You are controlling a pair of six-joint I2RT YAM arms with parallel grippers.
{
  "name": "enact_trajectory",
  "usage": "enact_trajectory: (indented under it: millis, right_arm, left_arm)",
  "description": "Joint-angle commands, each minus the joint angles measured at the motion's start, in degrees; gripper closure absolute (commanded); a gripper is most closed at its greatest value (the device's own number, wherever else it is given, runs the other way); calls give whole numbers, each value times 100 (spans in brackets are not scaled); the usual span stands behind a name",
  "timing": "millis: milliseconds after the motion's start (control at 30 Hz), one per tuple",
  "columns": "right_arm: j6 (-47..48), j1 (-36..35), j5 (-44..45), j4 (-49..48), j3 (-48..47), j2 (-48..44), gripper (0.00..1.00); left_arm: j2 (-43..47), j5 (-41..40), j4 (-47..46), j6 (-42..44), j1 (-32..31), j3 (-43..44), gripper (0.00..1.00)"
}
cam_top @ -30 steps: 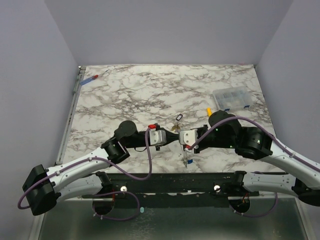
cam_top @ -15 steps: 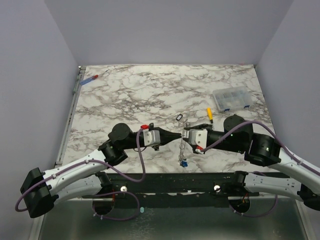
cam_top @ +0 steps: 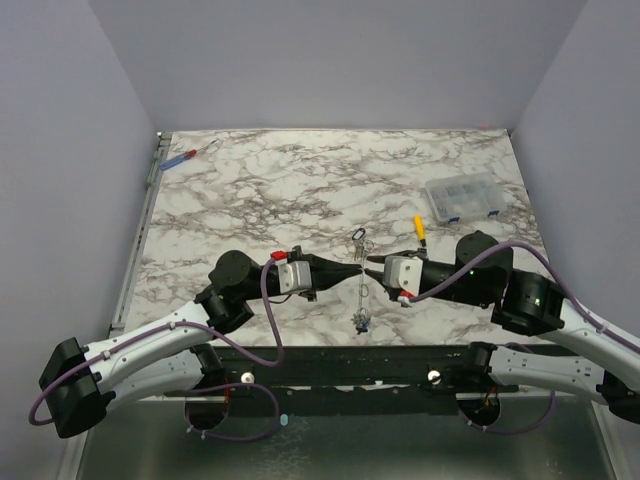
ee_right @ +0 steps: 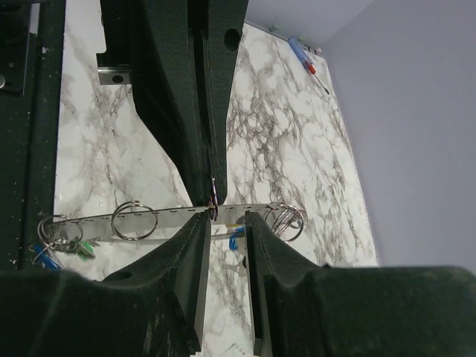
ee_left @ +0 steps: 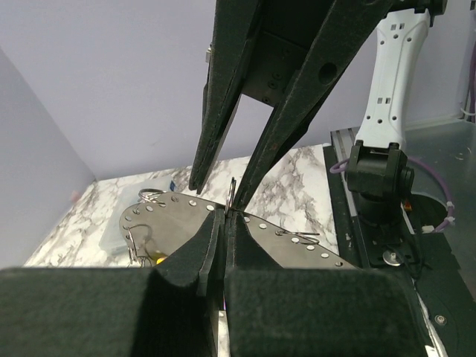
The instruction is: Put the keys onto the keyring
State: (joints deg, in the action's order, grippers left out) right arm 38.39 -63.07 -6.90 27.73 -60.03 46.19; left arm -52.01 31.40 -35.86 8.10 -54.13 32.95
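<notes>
The keyring [cam_top: 360, 285] is a long flat silver plate with small split rings, held on edge between the two arms. My left gripper [cam_top: 352, 271] is shut on its middle; in the left wrist view the pads [ee_left: 212, 238] pinch the keyring [ee_left: 171, 230]. My right gripper [cam_top: 372, 266] faces it from the right, open. In the right wrist view the fingertips of the right gripper [ee_right: 223, 223] straddle the keyring [ee_right: 171, 217] with a gap. Keys [cam_top: 362, 322] hang at the near end, with blue and green caps [ee_right: 56, 251]. A blue-capped key [ee_right: 236, 238] shows through the gap.
A clear compartment box [cam_top: 460, 197] stands at the right. A yellow-handled screwdriver [cam_top: 419, 228] lies just behind the right gripper. A red-and-blue-handled screwdriver [cam_top: 185, 157] lies at the far left corner. The black rail of the arm bases [cam_top: 340, 360] runs along the near edge.
The right gripper went from shut to open and moved up. The left gripper moved up. The keyring and keys shifted slightly left and now hang from the left gripper.
</notes>
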Motion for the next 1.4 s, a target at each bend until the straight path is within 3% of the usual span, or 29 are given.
enact_trajectory:
  millis: [0, 667, 733, 800, 900, 1000, 1067, 1167, 1367]
  right_arm:
    - [-134, -39, -151, -217, -25, 36, 70]
    - [-169, -40, -215, -100, -141, 357, 83]
    - [-165, -45, -225, -44, -149, 396, 87]
    - [-137, -39, -249, 41, -162, 441, 98]
    - [-102, -41, -231, 65, -95, 433, 99]
    - [9, -43, -101, -170, 141, 288, 99]
    - [190, -38, 18, -453, 390, 135, 99]
    - [499, -39, 195, -1085, 878, -142, 99]
    - [964, -39, 226, -2027, 1652, -523, 99]
  left_arm:
    - [86, -74, -421, -84, -41, -50, 100]
    - [20, -100, -431, -10, -39, -140, 100]
    - [-6, -99, -431, 7, -39, -131, 100]
    - [-19, -93, -431, 35, -41, -140, 100]
    - [8, -98, -435, 77, -42, -160, 100]
    - [121, -160, -418, 89, -36, -234, 71]
    - [254, -228, -371, 87, -36, -338, 59]
    - [503, -313, -136, 136, -41, -426, 52]
    - [960, -400, 919, 426, -36, -312, 49]
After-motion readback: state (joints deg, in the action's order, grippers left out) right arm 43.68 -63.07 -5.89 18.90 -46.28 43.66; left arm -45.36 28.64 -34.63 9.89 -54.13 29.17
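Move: From the open right gripper, the small ring on the metal plate's upper edge is about 1 cm to the left and 1 cm below. Closed left fingers already hold this ring at their tips. The plate's near-end keys hang about 9 cm back from the right gripper, 2 cm to its left and 4 cm lower; the far-end rings sit 4 cm ahead of it, 1 cm left and 2 cm down. Keep the left fingers shut on the small ring while you ease the right gripper about 1 cm left and slightly down, and pinch that ring between its fingertips. Then open the left gripper about halfway and back it 2 cm to the left, off the ring, as the right keeps its grip and carries the plate down, about 6 cm in all. ##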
